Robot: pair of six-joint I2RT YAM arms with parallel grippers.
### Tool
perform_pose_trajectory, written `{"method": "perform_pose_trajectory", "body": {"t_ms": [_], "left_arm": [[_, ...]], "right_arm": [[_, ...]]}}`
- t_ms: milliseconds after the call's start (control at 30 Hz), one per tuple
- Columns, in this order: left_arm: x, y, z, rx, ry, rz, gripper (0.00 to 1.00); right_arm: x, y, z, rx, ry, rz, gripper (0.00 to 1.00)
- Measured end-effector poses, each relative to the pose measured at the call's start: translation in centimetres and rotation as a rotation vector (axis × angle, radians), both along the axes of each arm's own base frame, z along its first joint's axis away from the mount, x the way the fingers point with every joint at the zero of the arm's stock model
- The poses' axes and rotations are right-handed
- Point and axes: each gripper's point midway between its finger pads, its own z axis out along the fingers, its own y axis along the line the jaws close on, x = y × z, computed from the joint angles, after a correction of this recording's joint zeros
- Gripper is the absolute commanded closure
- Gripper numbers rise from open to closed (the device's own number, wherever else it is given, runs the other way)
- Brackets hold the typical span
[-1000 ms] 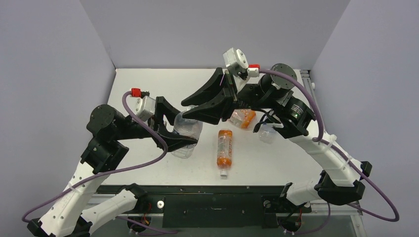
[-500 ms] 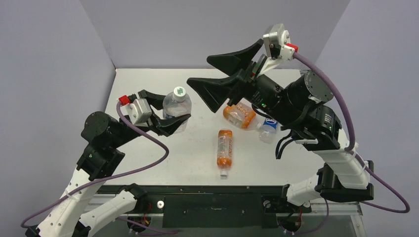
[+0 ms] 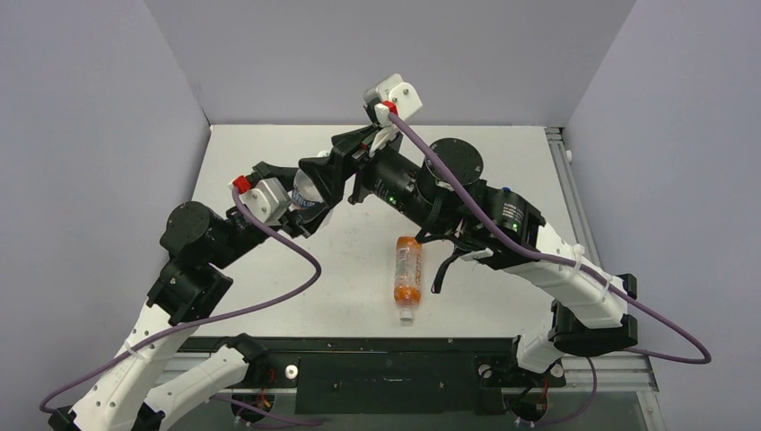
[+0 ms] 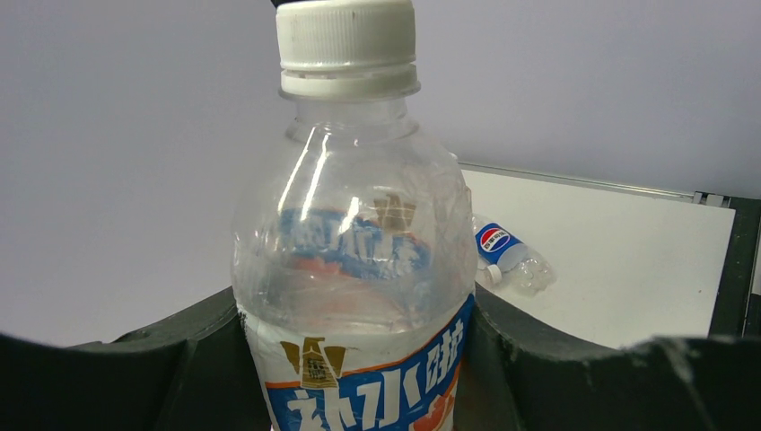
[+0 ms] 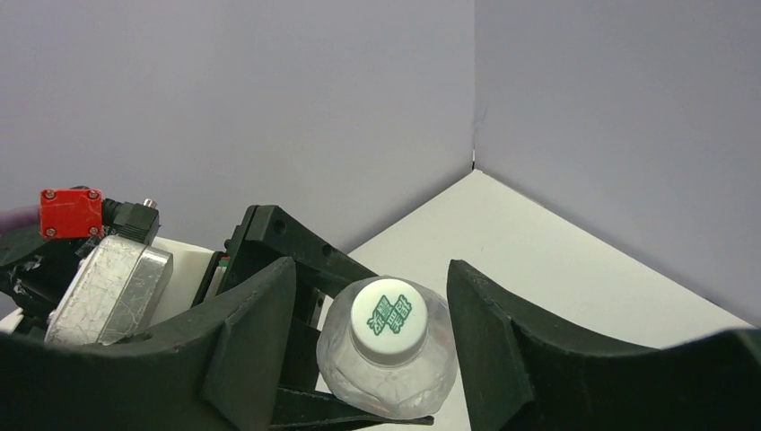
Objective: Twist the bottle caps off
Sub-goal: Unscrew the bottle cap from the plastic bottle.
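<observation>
My left gripper is shut on a clear bottle with a blue, white and orange label, and holds it upright above the table. Its white cap has a green mark on top and sits on the neck. My right gripper is open, one finger on each side of that cap with a gap on both sides. In the top view the right gripper covers the held bottle. A slim orange bottle lies capped on the table. A Pepsi bottle lies farther back.
The white table is walled by grey panels at the back and on both sides. My right arm stretches across the table's middle and hides what lies beneath it. A black rail runs along the near edge.
My right gripper left the cap, swung up and opened wide, then came back down around the cap, narrower. The left arm carried the bottle toward the back left.
</observation>
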Motion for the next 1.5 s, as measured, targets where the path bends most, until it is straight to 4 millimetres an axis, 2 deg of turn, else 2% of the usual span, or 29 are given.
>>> {"method": "perform_pose_trajectory", "body": {"t_ms": [167, 333, 400, 467, 533, 600, 633, 733, 800, 867, 967, 1167, 1233, 1300, 1500], "left_arm": [[0.0, 0.0, 0.0, -0.001, 0.001, 0.002, 1.00], [0.1, -0.1, -0.1, -0.009, 0.016, -0.002, 1.00], [0.0, -0.2, -0.2, -0.011, 0.024, -0.007, 1.00], [0.0, -0.3, -0.2, -0.012, 0.029, -0.011, 1.00], [0.0, -0.3, -0.2, -0.015, 0.035, -0.014, 1.00], [-0.2, -0.2, -0.2, -0.019, 0.038, -0.015, 1.00], [-0.3, -0.1, -0.4, -0.016, 0.048, -0.014, 1.00], [-0.4, 0.0, -0.6, -0.015, 0.056, -0.013, 1.00], [-0.2, -0.2, -0.6, -0.015, 0.059, -0.015, 1.00], [-0.1, -0.4, -0.7, -0.014, 0.061, -0.018, 1.00], [0.0, -0.6, -0.9, -0.010, 0.066, -0.024, 1.00], [-0.1, -0.6, -0.9, -0.011, 0.070, -0.026, 1.00], [-0.1, -0.7, -0.9, -0.012, 0.073, -0.028, 1.00], [-0.1, -0.7, -0.9, -0.015, 0.078, -0.029, 1.00], [-0.5, -1.1, -1.1, -0.039, 0.127, -0.059, 1.00]], "right_arm": [[0.2, -0.4, 0.5, 0.022, -0.005, -0.019, 0.43], [0.8, -0.4, -0.2, 0.002, 0.001, -0.052, 0.45], [1.0, -0.5, -0.4, -0.003, 0.001, -0.064, 0.52], [1.3, -0.6, -0.5, -0.007, 0.001, -0.073, 0.66], [1.4, -0.5, -0.7, -0.011, 0.001, -0.072, 0.76], [1.3, -0.3, -0.9, -0.007, 0.003, -0.067, 0.78], [1.2, -0.1, -0.9, -0.005, 0.007, -0.059, 0.77], [0.9, 0.1, -0.8, 0.001, 0.006, -0.041, 0.61], [1.2, 0.0, -0.9, -0.002, 0.009, -0.047, 0.56], [1.6, -0.2, -1.3, -0.015, 0.017, -0.058, 0.53], [2.1, -0.4, -1.7, -0.026, 0.022, -0.070, 0.55], [1.9, -0.2, -1.7, -0.019, 0.031, -0.052, 0.78], [1.9, -0.1, -1.7, -0.017, 0.035, -0.047, 0.92], [1.9, -0.1, -1.8, -0.017, 0.035, -0.042, 1.00], [1.7, -0.1, -1.8, -0.020, 0.013, 0.077, 1.00]]}}
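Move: The white cap sits between the open fingers of my right hand, about 1 cm ahead of its hand point and 1 cm below. The bottle body hangs some 9 cm beneath that hand and 2 cm to its left. On the table, the orange bottle lies roughly 13 cm to its right, about level fore and aft, some 50 cm down. From my left hand, still gripping the body, the cap is about 9 cm above, 2 cm to the right and 1 cm ahead. I ease my right hand about 2 cm forward and 2 cm down around the cap, shutting its fingers once along the way, partly reopening them, then shutting them again to pinch the cap, and begin a small counter-clockwise turn of under 10 degrees. My left hand keeps its grip on the body, sinking about 1 cm and drifting right as it tips slightly. ##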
